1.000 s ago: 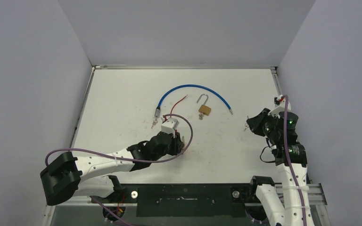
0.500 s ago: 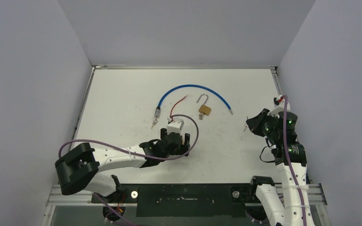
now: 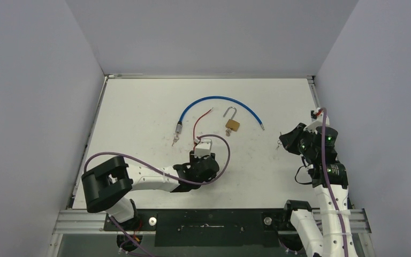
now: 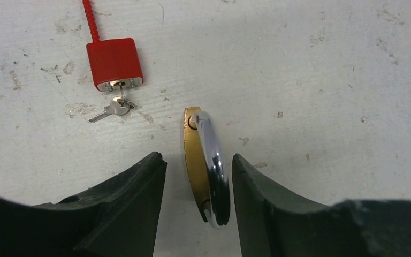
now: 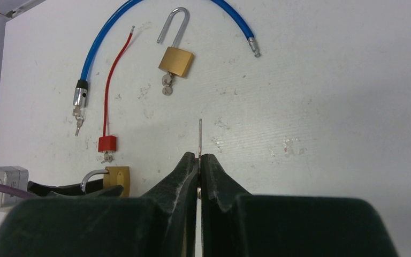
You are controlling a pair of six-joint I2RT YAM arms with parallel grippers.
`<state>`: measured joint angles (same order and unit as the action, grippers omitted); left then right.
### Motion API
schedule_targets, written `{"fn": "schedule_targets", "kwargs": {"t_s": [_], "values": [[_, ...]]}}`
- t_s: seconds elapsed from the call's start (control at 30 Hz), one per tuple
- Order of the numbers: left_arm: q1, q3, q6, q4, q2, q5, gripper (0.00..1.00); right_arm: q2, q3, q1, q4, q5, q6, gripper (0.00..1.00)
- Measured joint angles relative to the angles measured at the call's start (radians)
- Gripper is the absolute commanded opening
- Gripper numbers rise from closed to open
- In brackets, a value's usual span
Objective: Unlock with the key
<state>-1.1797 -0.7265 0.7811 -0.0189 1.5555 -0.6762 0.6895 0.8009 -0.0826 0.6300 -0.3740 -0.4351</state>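
Observation:
In the left wrist view a brass padlock (image 4: 195, 166) with a chrome shackle (image 4: 214, 171) stands on edge between my left gripper's (image 4: 198, 159) open fingers. It sits close to the right finger (image 4: 257, 198), and a gap shows on the left side. The same padlock (image 5: 119, 176) shows at the lower left of the right wrist view. From above, my left gripper (image 3: 203, 165) covers it. My right gripper (image 5: 199, 156) is shut on a thin key (image 5: 200, 136), whose blade sticks out forward. It hovers at the table's right side (image 3: 281, 141).
A red cable lock (image 4: 113, 63) with a small key (image 4: 111, 108) in it lies just beyond the left gripper. Farther back lie a second brass padlock (image 3: 232, 125) with its shackle open and a blue cable lock (image 3: 219, 99). Grey walls enclose the white table (image 3: 139, 107).
My left arm's elbow has swung to the right and its wrist has shifted slightly right and nearer. The right arm with the key has not moved.

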Motion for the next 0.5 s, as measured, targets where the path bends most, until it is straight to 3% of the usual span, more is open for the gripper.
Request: {"fn": "schedule_targets", "kwargs": {"t_s": [0.2, 0.43, 0.5], "values": [[-0.010, 0.000, 0.020, 0.000, 0.043, -0.049, 0.37, 0.010, 0.000, 0.000, 0.000, -0.001, 0.001, 0.00], [-0.013, 0.000, 0.016, -0.017, 0.062, -0.058, 0.00, 0.026, 0.000, 0.000, 0.000, -0.001, 0.001, 0.00], [-0.011, 0.000, -0.002, -0.025, 0.062, -0.049, 0.00, 0.026, 0.000, 0.000, 0.000, -0.002, 0.001, 0.00]]}}
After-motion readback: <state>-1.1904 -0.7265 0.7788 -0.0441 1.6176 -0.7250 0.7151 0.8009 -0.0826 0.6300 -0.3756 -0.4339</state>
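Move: The closed brass padlock stands on its side right between my left fingertips, about 1 cm ahead of my left hand and 2 cm below, its shackle leaning slightly right. The red lock lies some 5 cm ahead and 4 cm left of that hand, its keys 3 cm ahead and 4 cm left, all roughly 3 cm below. From my right hand, holding a key, the brass padlock is about 27 cm left, 2 cm back and 19 cm lower. I sink my left hand about 1.5 cm straight down over the brass padlock, with hardly any turn of the wrist, and shut the half-open fingers from both sides until they stop on it and pinch it. My right hand stays out to the side, keeping its key between closed fingers. ##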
